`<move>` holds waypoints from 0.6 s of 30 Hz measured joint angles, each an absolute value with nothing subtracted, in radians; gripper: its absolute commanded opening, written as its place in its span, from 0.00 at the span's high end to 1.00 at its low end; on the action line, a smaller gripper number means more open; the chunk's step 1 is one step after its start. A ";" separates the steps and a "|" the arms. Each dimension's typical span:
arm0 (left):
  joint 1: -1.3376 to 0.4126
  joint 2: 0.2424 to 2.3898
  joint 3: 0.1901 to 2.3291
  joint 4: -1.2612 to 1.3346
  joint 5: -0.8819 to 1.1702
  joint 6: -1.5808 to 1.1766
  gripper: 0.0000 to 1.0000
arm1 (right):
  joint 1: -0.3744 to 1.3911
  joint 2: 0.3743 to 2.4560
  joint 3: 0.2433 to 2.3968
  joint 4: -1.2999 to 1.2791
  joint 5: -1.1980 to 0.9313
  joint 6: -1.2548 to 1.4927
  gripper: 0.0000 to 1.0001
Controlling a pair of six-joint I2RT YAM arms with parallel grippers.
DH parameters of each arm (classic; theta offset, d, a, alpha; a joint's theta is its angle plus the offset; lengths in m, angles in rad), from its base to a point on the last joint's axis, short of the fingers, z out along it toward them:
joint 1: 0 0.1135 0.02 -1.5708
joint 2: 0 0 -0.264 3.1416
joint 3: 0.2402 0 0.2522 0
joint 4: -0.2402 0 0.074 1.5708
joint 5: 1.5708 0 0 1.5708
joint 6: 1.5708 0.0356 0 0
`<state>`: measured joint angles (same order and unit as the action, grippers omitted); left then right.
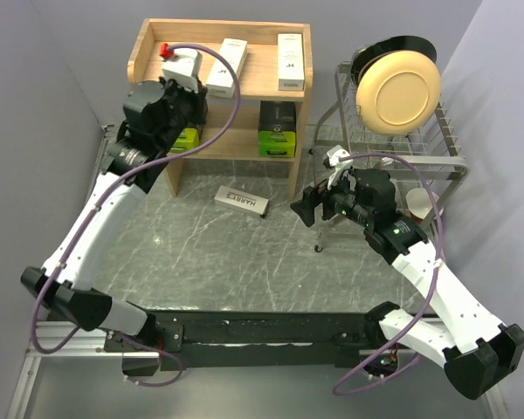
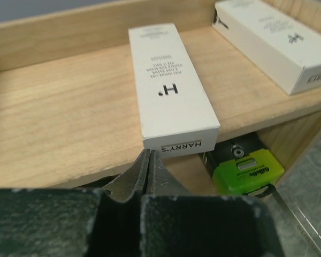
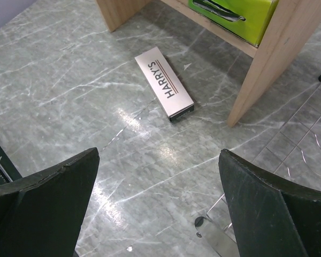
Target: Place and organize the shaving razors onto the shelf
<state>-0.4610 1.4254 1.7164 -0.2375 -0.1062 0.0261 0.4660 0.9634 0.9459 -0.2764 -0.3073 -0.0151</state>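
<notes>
The wooden shelf [image 1: 157, 39] stands at the back left. Two slim white razor boxes [image 1: 228, 65] [image 1: 290, 61] lie on its top tier. Two black-and-green packs [image 1: 277, 131] [image 1: 186, 138] sit on the lower tier. A grey razor box [image 1: 243, 201] lies flat on the table in front of the shelf. My left gripper [image 2: 148, 155] is shut with nothing in it, its tips just short of the near end of a white box [image 2: 168, 91]. Above the table my right gripper [image 3: 159, 154] stands open and holds nothing, the grey box [image 3: 165, 83] well ahead of it.
A wire dish rack [image 1: 419, 148] holding a beige plate [image 1: 398, 87] stands at the back right, close to my right arm. One rack foot [image 3: 214, 235] shows beneath the right gripper. The shelf's side panel [image 3: 267, 64] stands to the right of the grey box.
</notes>
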 measured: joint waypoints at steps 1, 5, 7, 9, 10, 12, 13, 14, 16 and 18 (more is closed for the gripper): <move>-0.459 1.439 1.716 -0.244 -0.093 0.026 0.99 | 0.466 0.965 0.946 -0.277 -0.307 -0.015 0.00; -0.458 1.471 1.716 -0.252 -0.043 0.022 0.99 | 0.464 0.966 0.946 -0.277 -0.307 -0.015 0.00; -0.458 1.483 1.718 -0.253 -0.018 0.009 0.99 | 0.463 0.966 0.946 -0.277 -0.307 -0.015 0.00; -0.458 1.501 1.735 -0.253 0.004 -0.004 0.99 | 0.462 0.966 0.946 -0.277 -0.307 -0.015 0.00; -0.458 1.510 1.745 -0.259 0.014 -0.012 0.99 | 0.461 0.966 0.946 -0.277 -0.307 -0.015 0.00; -0.458 1.520 1.760 -0.263 0.034 -0.023 0.99 | 0.460 0.967 0.946 -0.277 -0.308 -0.015 0.00; -0.458 1.526 1.768 -0.264 0.041 -0.029 0.99 | 0.460 0.966 0.946 -0.276 -0.307 -0.015 0.00; -0.458 1.530 1.773 -0.263 0.049 -0.034 0.99 | 0.459 0.966 0.946 -0.276 -0.308 -0.015 0.00; -0.458 1.538 1.784 -0.268 0.065 -0.047 0.99 | 0.459 0.966 0.946 -0.276 -0.308 -0.015 0.00; -0.458 1.544 1.791 -0.267 0.083 -0.056 0.99 | 0.458 0.967 0.946 -0.276 -0.308 -0.015 0.00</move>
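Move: The Harry's box set askew on the upper shelf has its middle about 11 cm ahead of the left hand, 6 cm right and 3 cm below. The other Harry's box stands some 16 cm right of it and 1 cm farther out. From the hand, the right-hand Gillette box lies roughly 8 cm ahead, 19 cm right and 20 cm below. From the right hand, the askew box is about 25 cm ahead, 22 cm left and 17 cm up. The shut left fingers sweep 5 cm right and dip 3 cm onto the askew box's near end, turning 10° clockwise. ##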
